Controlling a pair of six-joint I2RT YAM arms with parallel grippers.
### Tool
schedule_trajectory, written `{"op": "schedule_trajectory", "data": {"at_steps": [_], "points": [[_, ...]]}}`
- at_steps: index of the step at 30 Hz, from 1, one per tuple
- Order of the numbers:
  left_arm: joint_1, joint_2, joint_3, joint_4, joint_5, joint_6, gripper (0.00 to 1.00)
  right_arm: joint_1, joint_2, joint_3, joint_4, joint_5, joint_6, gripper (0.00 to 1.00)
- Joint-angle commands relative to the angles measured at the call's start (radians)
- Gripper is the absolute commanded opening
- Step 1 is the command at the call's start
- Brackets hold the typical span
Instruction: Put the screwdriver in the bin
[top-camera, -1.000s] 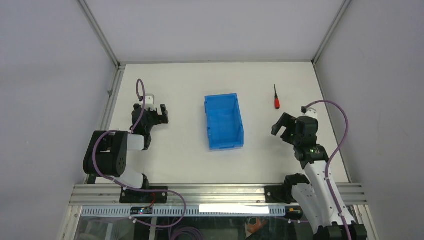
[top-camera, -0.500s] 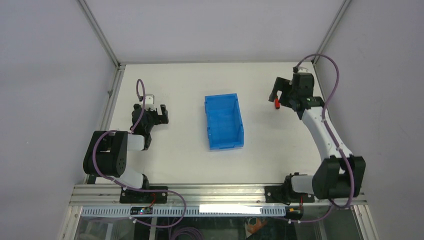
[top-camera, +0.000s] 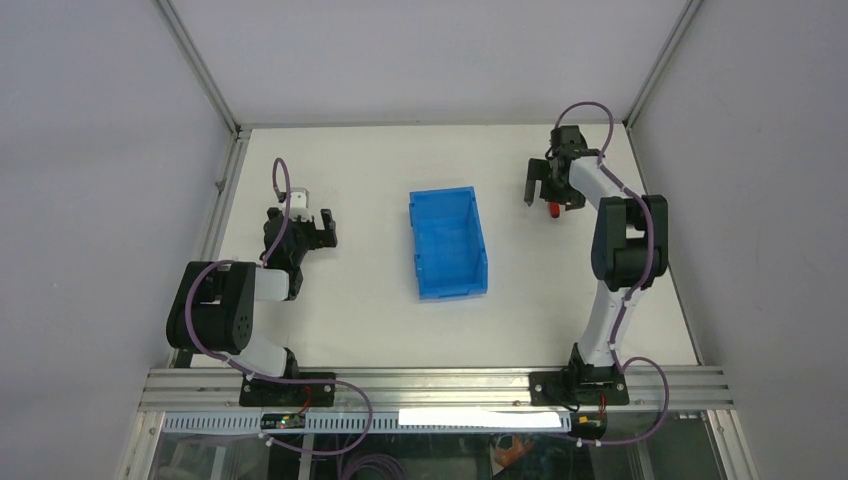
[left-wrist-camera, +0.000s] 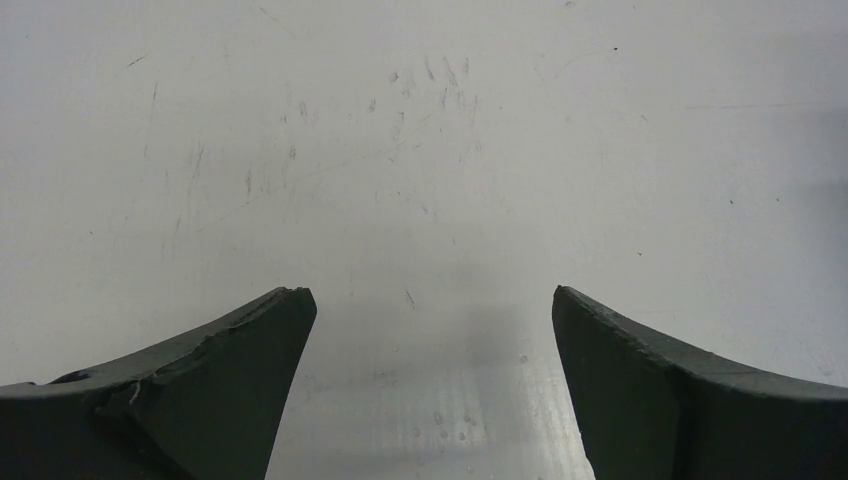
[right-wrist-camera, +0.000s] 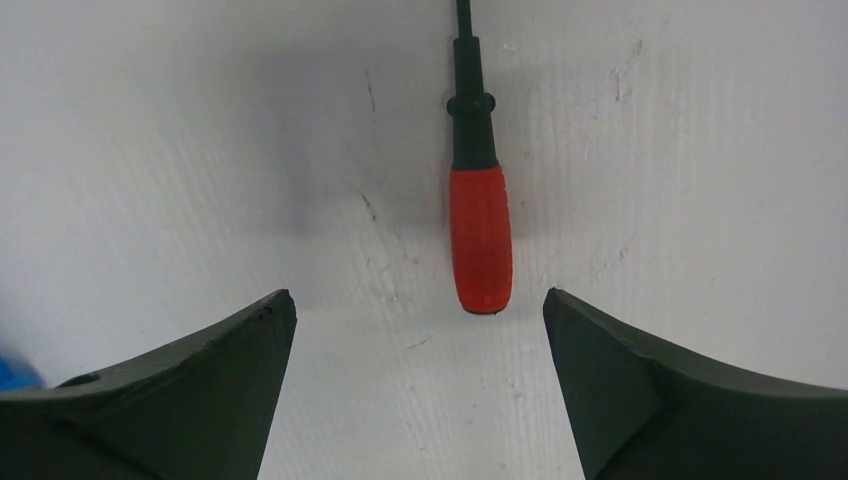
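Observation:
The screwdriver (right-wrist-camera: 480, 240) lies flat on the white table, red handle towards the camera and black shaft running away. My right gripper (right-wrist-camera: 418, 300) is open just above it, the handle's end lying level with the fingertips, nearer the right one and touching neither. From above, the right gripper (top-camera: 550, 197) is at the far right of the table with only the red handle of the screwdriver (top-camera: 553, 211) showing under it. The blue bin (top-camera: 447, 243) stands at the table's middle, left of the screwdriver. My left gripper (top-camera: 318, 234) is open and empty, low over bare table (left-wrist-camera: 430, 180).
A metal frame rail (top-camera: 222, 200) borders the table on the left, and grey walls close the back and sides. A blue sliver of the bin (right-wrist-camera: 10, 375) shows at the left edge of the right wrist view.
My right arm has swung from the near right of the table out to the far right and now holds its open gripper over the screwdriver. The left arm has not moved.

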Motion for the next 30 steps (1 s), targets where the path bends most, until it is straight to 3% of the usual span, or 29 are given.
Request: {"op": "schedule_trajectory", "data": {"at_steps": [1,8,9,13,15,18,30], "points": [[-0.009,-0.029,0.0,0.027,0.005,-0.016,0.99,-0.02,0.089,0.105,-0.04,0.032,-0.046,0.95],[-0.009,-0.03,0.0,0.026,0.006,-0.016,0.99,-0.058,0.181,0.151,-0.055,-0.016,-0.007,0.75],[-0.008,-0.029,0.0,0.026,0.006,-0.016,0.99,-0.059,0.187,0.153,-0.055,-0.012,-0.007,0.68],[-0.008,-0.03,0.001,0.027,0.006,-0.017,0.99,-0.059,0.191,0.165,-0.077,0.005,-0.008,0.28],[-0.008,-0.03,0.0,0.027,0.006,-0.017,0.99,-0.059,0.171,0.168,-0.088,0.005,-0.007,0.17],[-0.008,-0.03,0.001,0.026,0.006,-0.017,0.99,-0.059,0.112,0.162,-0.106,0.016,-0.007,0.13],[-0.008,-0.03,0.0,0.026,0.006,-0.016,0.99,-0.001,-0.254,0.105,-0.266,0.073,0.066,0.13]]}}
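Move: The screwdriver's red handle lies just beyond the right fingertips, about 2 cm ahead, 2 cm to the right and 4 cm below, its shaft running on forward. From the right hand the blue bin's middle is roughly 23 cm to the left, 7 cm back and 3 cm lower. For the idle left hand, the handle is some 60 cm to the right, about 5 cm farther out and 3 cm below. Lower the open right gripper about 4 cm while easing it a couple of centimetres right and forward, so the fingers straddle the screwdriver's red handle. Close them to pinch the handle from both sides, then, keeping that grip, lift some 10 cm off the table and draw back about 3 cm. ##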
